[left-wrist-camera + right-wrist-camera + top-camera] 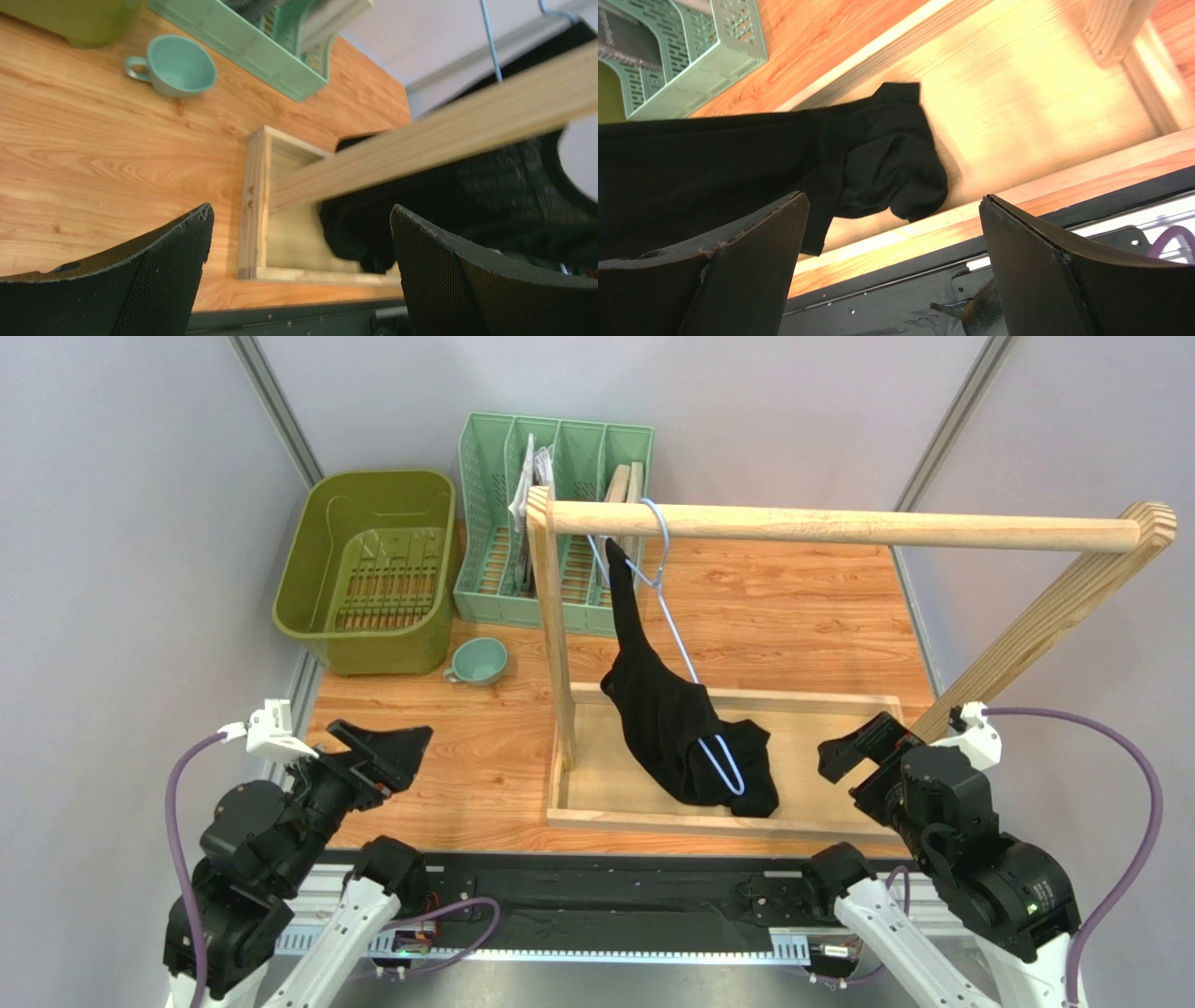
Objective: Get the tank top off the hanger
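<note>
The black tank top (673, 721) hangs on the light-blue wire hanger (683, 651), whose hook is over the wooden rail (842, 525) near its left end. The garment's lower part rests bunched in the rack's base frame (659, 819). It shows in the left wrist view (449, 203) and the right wrist view (808, 164). My left gripper (393, 749) is open and empty, left of the rack. My right gripper (859, 749) is open and empty, right of the garment.
An olive-green basket (368, 574), a mint file rack (554, 511) and a teal cup (477, 662) stand at the back left. The rack's upright post (551, 644) and slanted right leg (1052, 616) flank the garment.
</note>
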Tool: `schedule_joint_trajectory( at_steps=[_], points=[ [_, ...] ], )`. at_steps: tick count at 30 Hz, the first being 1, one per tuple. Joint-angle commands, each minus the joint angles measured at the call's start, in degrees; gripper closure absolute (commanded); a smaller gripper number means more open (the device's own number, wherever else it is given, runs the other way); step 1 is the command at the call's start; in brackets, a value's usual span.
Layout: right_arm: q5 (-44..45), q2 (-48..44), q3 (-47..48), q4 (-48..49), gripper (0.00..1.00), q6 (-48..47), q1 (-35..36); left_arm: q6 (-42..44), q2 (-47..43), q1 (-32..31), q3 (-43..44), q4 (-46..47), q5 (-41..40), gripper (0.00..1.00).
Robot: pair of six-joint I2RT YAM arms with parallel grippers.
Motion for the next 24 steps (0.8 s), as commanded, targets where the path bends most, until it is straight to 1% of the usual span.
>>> schedule_joint_trajectory(
  at_steps=[1,2,3,5,6,8,9,12,13,14,15,16,18,19,20,22,23,24],
  points=[
    [5.03,4.2,3.74,-4.04,0.0,-1.62,0.32,7.58,-1.52,-0.05,4.21,-3.2,12.49,0.01],
    [4.86,5.08,5.49,-4.39,0.0,-2.14,0.24,8.63,-2.22,-0.05,4.57,-4.86,12.94,0.01],
    [2.86,5.79,6.29,-3.7,0.0,-5.54,0.32,8.12,-3.8,-0.13,4.92,-5.48,10.68,0.01],
    [-1.62,7.55,8.22,-0.89,0.0,-10.03,0.33,8.55,-5.91,-0.13,5.01,-5.67,9.96,0.01],
    [-6.08,8.08,8.76,-0.01,0.0,-13.8,0.24,9.34,-6.97,-0.13,4.49,-5.23,9.87,0.01],
    [-11.11,8.87,9.37,2.45,0.0,-17.15,0.32,9.87,-9.17,-0.05,4.31,-4.53,10.92,0.01],
    [-18.45,8.7,9.38,3.76,0.0,-20.83,0.24,10.4,-9.09,-0.05,4.74,-4.7,12.23,0.01],
    [-30.78,4.58,8.41,11.58,0.0,-22.71,0.32,11.63,-7.25,-0.05,6.06,-6.19,14.69,0.01],
    [-32.82,3.26,8.76,15.52,0.0,-23.06,0.24,11.98,-6.72,-0.05,6.5,-7.06,15.31,0.01],
    [-36.76,1.33,9.2,17.64,0.0,-23.5,0.15,12.33,-6.19,-0.13,6.77,-7.42,15.75,0.01],
    [-38.8,0.7,10.51,19.49,0.0,-24.11,0.24,12.77,-5.4,-0.05,7.2,-7.77,16.63,0.01],
    [-40.91,0.35,11.13,23.69,0.0,-24.55,0.24,13.3,-5.13,-0.13,7.38,-7.95,16.99,0.01],
    [-46.36,2.27,13.58,26.27,0.0,-25.08,0.24,13.74,-4.69,-0.05,7.47,-7.95,18.74,0.01],
    [-48.38,3.59,16.73,27.15,0.0,-26.04,0.32,14.09,-4.43,-0.13,7.3,-7.43,19.53,0.01],
    [-52.23,5.34,18.76,27.42,0.0,-26.49,0.33,14.27,-4.34,-0.13,7.03,-7.25,20.23,0.01],
    [-55.85,10.0,23.06,28.21,0.0,-27.01,0.24,14.45,-4.17,-0.05,6.59,-6.29,22.61,0.01],
    [-60.22,11.67,24.3,28.39,0.0,-27.45,0.24,14.53,-4.16,-0.13,6.16,-6.02,23.31,0.01],
    [-62.44,15.25,25.45,28.56,0.01,-27.63,0.24,14.45,-4.08,-0.05,5.8,-5.67,24.8,0.01]
  ],
)
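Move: The hanger's near end, with the tank top's strap on it, hangs some 18 cm to the right hand's left, about 15 cm above it and 3 cm nearer the bases. Its hook sits on the crossbar about 16 cm ahead of this hand, 24 cm left and 28 cm above. The top's hem lies in the tray, roughly 5 cm ahead, 6 cm left and 18 cm below. From the left hand, the near end is about 35 cm right, 4 cm back and 8 cm higher. The hanger's near end is what the right hand climbs towards: creeping forward and up at first, then sweeping about 18 cm up and 12 cm left while drawing back a little. It swings some 50 degrees counter-clockwise and tips up until its wide-open fingers point level, forward-left. The left hand, also open, withdraws about 7 cm back, turning clockwise. ##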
